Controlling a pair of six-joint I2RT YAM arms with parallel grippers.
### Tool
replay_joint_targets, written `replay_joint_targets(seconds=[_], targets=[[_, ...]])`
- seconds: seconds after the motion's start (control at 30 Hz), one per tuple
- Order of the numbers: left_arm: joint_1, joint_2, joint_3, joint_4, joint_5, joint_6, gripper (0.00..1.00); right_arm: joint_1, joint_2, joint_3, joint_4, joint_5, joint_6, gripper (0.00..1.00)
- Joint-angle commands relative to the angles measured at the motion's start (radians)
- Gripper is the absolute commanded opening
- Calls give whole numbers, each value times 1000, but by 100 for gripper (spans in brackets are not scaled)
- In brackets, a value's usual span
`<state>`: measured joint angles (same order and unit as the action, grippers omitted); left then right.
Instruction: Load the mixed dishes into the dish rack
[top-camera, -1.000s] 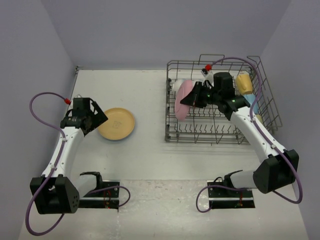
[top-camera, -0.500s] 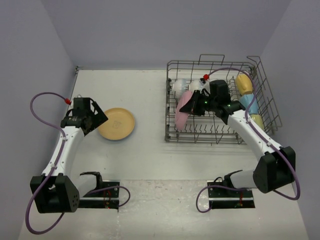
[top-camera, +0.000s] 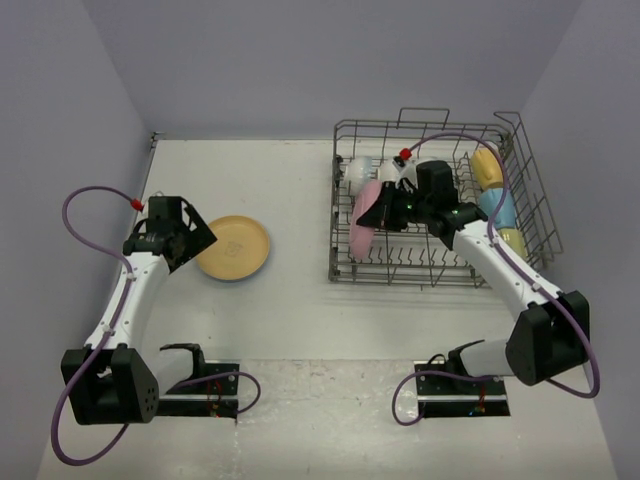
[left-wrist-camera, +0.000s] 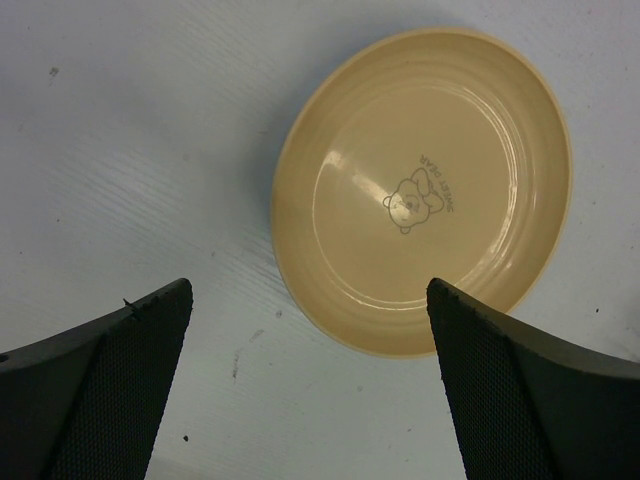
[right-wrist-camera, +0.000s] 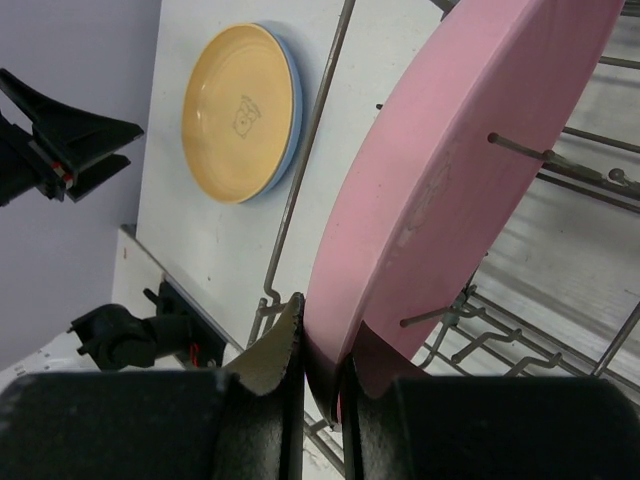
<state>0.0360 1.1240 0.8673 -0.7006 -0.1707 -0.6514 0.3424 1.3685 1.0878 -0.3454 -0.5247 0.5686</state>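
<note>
My right gripper (top-camera: 386, 212) (right-wrist-camera: 325, 345) is shut on the rim of the pink plate (top-camera: 362, 226) (right-wrist-camera: 470, 180). It holds the plate on edge among the tines at the left end of the dish rack (top-camera: 430, 281) (right-wrist-camera: 322, 125). The orange-yellow plate (top-camera: 233, 247) (left-wrist-camera: 425, 190) (right-wrist-camera: 240, 110) lies flat on the table, stacked on a blue plate (right-wrist-camera: 293, 105). My left gripper (top-camera: 188, 236) (left-wrist-camera: 308, 290) hovers open just over its left rim, holding nothing. White bowls (top-camera: 357, 170) sit in the rack's back left. Three mugs, yellow (top-camera: 487, 165), light blue (top-camera: 497, 205) and pale yellow-green (top-camera: 512, 240), line its right side.
The rack's raised wire handle (top-camera: 425, 113) stands at its far side. Purple walls close in the table on the left, back and right. The arm bases (top-camera: 205, 385) sit at the near edge.
My right gripper has carried the pink plate lower into the rack's left end, and the plate now stands more on edge. The left arm has not moved.
</note>
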Motion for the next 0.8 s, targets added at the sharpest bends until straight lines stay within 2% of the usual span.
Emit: replay_joint_targets(seconds=[0.0,0.13,0.17,0.23,0.27,0.37,0.4,0.5,0.57,0.6,0.67,0.77], targets=[[1,-12,-8,29,-7,-17,100,7,33,13,-3,17,-113,2],[1,-23,-14,26,-7,-27,100,6,52,21,-30,26,-111,26],[2,-24,-16,24,-7,-28,100,7,50,20,-43,29,-108,36],[1,-29,-19,20,-6,-31,100,6,41,15,-44,48,-110,46],[2,-32,-21,19,-7,-33,100,6,34,14,-46,52,-108,55],[1,-33,-24,15,-12,-36,100,6,15,12,-46,48,-119,67],[1,-33,-22,10,-12,-39,100,6,3,11,-44,46,-121,75],[2,-33,-24,6,-12,-44,100,6,-25,12,-52,52,-133,84],[1,-33,-27,7,-12,-44,100,6,-39,14,-55,60,-133,86],[2,-33,-27,6,-13,-45,100,6,-51,15,-59,64,-133,93],[1,-32,-30,4,-15,-45,100,6,-63,21,-76,95,-133,99],[1,-27,-31,4,-20,-45,100,6,-98,26,-90,149,-134,99]])
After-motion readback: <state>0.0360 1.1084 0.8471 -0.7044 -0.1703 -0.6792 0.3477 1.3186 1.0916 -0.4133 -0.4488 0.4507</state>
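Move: The pink plate is still pinched by its upper near rim in the right gripper, over the left end of the dish rack; its middle lies about 2 cm ahead of the right hand and 9 cm below. One white bowl stands some 14 cm ahead and 13 cm below, the next 8 cm to the right at about the same distance out. From the idle left hand the pink plate is about 39 cm to the right, 6 cm ahead and nearly level. Open the right gripper wide so the pads let go of the pink plate's rim, and as they spread let the hand sink about 2.5 cm over the plate. Then lift it back by roughly the same amount, easing a centimetre or so to the right and tilting slightly. ##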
